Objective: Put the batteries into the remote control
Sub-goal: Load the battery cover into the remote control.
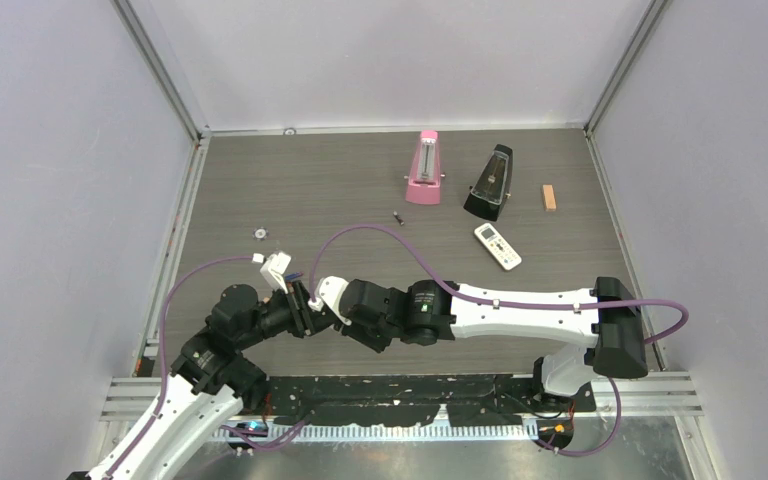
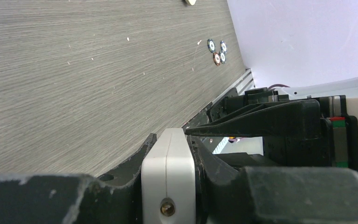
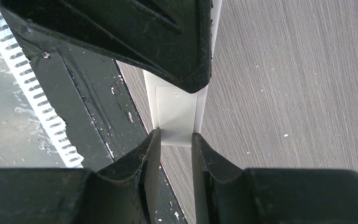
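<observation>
The slim white remote control point(image 1: 278, 266) is held above the near left of the table, clamped edge-on in my left gripper point(image 1: 295, 292), whose jaws press both its faces point(image 2: 168, 161). My right gripper point(image 1: 318, 296) meets it from the right. Its fingertips point(image 3: 154, 140) rest on either side of the remote control's point(image 3: 175, 116) end, where a flat cover panel shows. One tiny dark battery point(image 1: 398, 217) lies on the table's middle. A single round chip point(image 1: 259, 233) sits at the left; four others show near the table's right edge in the left wrist view point(image 2: 216, 51).
A pink metronome point(image 1: 424, 168) and a black metronome point(image 1: 490, 183) stand at the back. An orange block point(image 1: 549, 197) lies at the far right, and a broader white remote point(image 1: 497, 246) lies in front of it. Pale walls enclose the table on three sides.
</observation>
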Controlling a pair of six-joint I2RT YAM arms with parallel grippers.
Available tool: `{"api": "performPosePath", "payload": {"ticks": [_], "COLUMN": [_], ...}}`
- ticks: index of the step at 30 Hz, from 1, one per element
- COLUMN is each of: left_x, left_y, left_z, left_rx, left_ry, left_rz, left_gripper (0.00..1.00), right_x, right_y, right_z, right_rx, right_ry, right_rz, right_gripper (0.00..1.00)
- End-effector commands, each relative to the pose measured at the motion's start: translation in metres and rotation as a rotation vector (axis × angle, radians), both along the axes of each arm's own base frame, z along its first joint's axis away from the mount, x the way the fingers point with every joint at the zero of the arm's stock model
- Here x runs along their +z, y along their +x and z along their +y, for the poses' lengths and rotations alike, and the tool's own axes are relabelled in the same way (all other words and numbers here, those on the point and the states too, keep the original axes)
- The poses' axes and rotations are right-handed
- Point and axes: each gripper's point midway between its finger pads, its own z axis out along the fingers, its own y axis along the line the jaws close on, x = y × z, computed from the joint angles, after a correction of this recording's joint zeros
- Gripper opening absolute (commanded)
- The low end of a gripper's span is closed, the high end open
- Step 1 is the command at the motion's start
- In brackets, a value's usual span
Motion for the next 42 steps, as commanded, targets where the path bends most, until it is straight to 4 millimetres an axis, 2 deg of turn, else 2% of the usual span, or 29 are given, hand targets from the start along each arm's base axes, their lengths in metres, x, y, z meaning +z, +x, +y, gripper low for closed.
{"api": "performPosePath", "payload": {"ticks": [1, 7, 19, 27, 37, 42], "left_x": [0.032, 0.035, 0.039, 0.035, 0.032, 0.031], "left_y": [-0.009, -0.011, -0.013, -0.009, 0.000, 0.003], "left_z": [-0.010, -0.017, -0.020, -0.018, -0.011, -0.008], "left_rx": [-0.059, -0.090, -0.095, -0.067, 0.003, 0.026], "left_ry": [-0.109, -0.143, -0.186, -0.183, -0.209, -0.227], "left_rz": [-0.028, 0.013, 0.033, 0.047, 0.086, 0.098], "left_gripper": [0.00, 0.00, 0.00, 0.00, 0.00, 0.00], "right_x": [0.024, 0.023, 0.024, 0.038, 0.056, 0.078], "right_y": [0.011, 0.011, 0.011, 0.013, 0.002, -0.003], "right_z": [0.018, 0.015, 0.008, 0.005, 0.007, 0.007], "right_rx": [-0.045, -0.055, -0.056, -0.086, -0.054, -0.048], "right_ry": [0.092, 0.081, 0.065, 0.108, 0.196, 0.282], "right_rz": [-0.039, -0.030, -0.030, -0.033, 0.006, 0.017], "right_gripper": [0.28, 0.30, 0.43, 0.49, 0.62, 0.72]}}
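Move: The battery cover lies on the back of the remote, its outer end already between the right fingertips; its middle is about 2 cm to the left of the right hand and 1 cm farther out, level with it. The remote's middle is some 6 cm left and 3 cm ahead. On the table, about 13 cm lower, a purple battery lies roughly 11 cm left and 8 cm ahead. From the left hand the cover is about 3 cm right, 2 cm back and 1 cm below. Keep the right fingertips about the cover's end at first, then open them to let go of its sides and, still opening to about twice their gap, lift the right hand some 3 cm straight up, clear of the remote. Keep the left grip on the remote, tipping that hand gently by about 10 degrees and raising it roughly 1 cm at the end. ##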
